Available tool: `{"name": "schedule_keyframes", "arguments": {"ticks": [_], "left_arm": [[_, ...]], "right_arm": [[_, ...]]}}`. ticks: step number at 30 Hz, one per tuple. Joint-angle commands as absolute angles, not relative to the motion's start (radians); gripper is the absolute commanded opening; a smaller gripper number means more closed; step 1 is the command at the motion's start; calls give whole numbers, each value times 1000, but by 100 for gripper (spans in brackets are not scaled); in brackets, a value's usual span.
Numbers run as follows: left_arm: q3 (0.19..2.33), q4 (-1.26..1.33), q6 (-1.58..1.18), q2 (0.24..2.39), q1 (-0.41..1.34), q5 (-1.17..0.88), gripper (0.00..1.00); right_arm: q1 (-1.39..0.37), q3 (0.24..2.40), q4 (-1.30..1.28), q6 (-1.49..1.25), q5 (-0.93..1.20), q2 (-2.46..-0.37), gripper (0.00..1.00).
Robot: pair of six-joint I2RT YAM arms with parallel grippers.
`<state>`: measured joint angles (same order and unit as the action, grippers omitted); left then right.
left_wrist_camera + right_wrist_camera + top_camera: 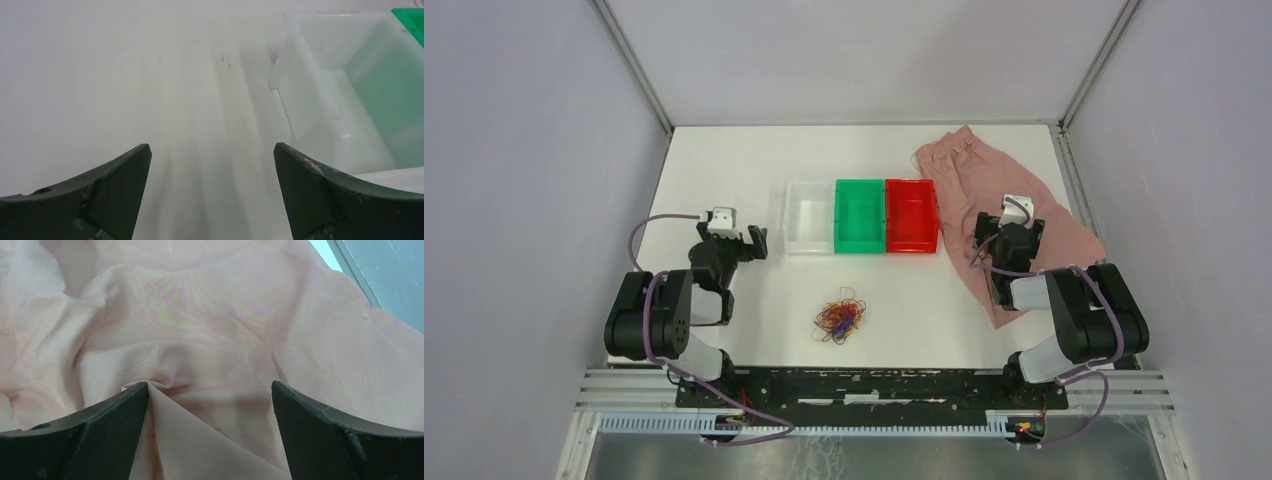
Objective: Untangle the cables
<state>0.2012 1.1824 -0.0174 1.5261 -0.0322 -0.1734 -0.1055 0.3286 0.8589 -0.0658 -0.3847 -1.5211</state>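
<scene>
The cables [840, 316] lie in one tangled heap of thin purple, red and orange-yellow strands on the white table, near the front between the two arms. My left gripper [754, 243] is open and empty, well to the left of and behind the heap, low over bare table [211, 150] and facing the clear bin. My right gripper [1009, 238] is open and rests on the pink cloth [200, 330], far right of the heap, with a fold of cloth [200, 440] between its fingers. The cables do not show in either wrist view.
Three bins stand in a row behind the heap: clear [809, 231], green [860, 216] and red [912, 215]. The clear bin also shows in the left wrist view [310, 85]. The pink cloth [984, 190] covers the back right. Enclosure walls surround the table.
</scene>
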Motion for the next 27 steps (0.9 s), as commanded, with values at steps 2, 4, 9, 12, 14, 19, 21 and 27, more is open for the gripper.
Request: {"name": "schedule_keyframes", "arguments": {"ticks": [2, 4, 9, 12, 14, 19, 21, 27], "left_arm": [[210, 1221, 15, 1517, -29, -156, 99], [210, 1221, 15, 1518, -29, -156, 99], [210, 1220, 15, 1518, -30, -156, 99], [211, 1220, 15, 1519, -29, -156, 99], [212, 1226, 12, 1516, -33, -164, 99], [388, 803, 18, 1384, -67, -258, 99], [522, 489, 56, 1349, -69, -325, 99], [871, -118, 221, 1358, -74, -592, 99]], "right_arm": [[-107, 351, 896, -68, -381, -1512, 99], [-107, 351, 896, -68, -382, -1512, 99], [-107, 351, 896, -68, -381, -1512, 99], [-105, 353, 890, -71, -378, -1512, 99], [-106, 354, 874, -82, -422, -1497, 99], [-104, 477, 491, -161, -541, -1260, 99], [-104, 494, 408, -224, -545, -1153, 99], [-100, 591, 52, -677, -655, -957, 99]]}}
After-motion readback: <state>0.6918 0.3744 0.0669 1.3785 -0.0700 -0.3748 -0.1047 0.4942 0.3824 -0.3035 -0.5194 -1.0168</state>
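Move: The cable tangle lies about 28 cm to the right of my left hand, some 18 cm back and 7 cm below it. From that hand the clear tray is about 8 cm ahead and 19 cm to the right, and the green tray is level with that tray, 13 cm farther right. From my right hand the cables are some 43 cm left, 18 cm back and 5 cm down. The pink cloth's middle is nearly under that hand, about 3 cm ahead and 5 cm down. After resting, I raise both open, empty hands clear of the table. My right goes almost straight up off the cloth, about 14 cm, fingers tipping up some 15 degrees and its left side rolling up. My left climbs about 7 cm while reaching 5 cm forward beside the clear tray, away from the cables, nosing down slightly and turning some 10 degrees clockwise. ##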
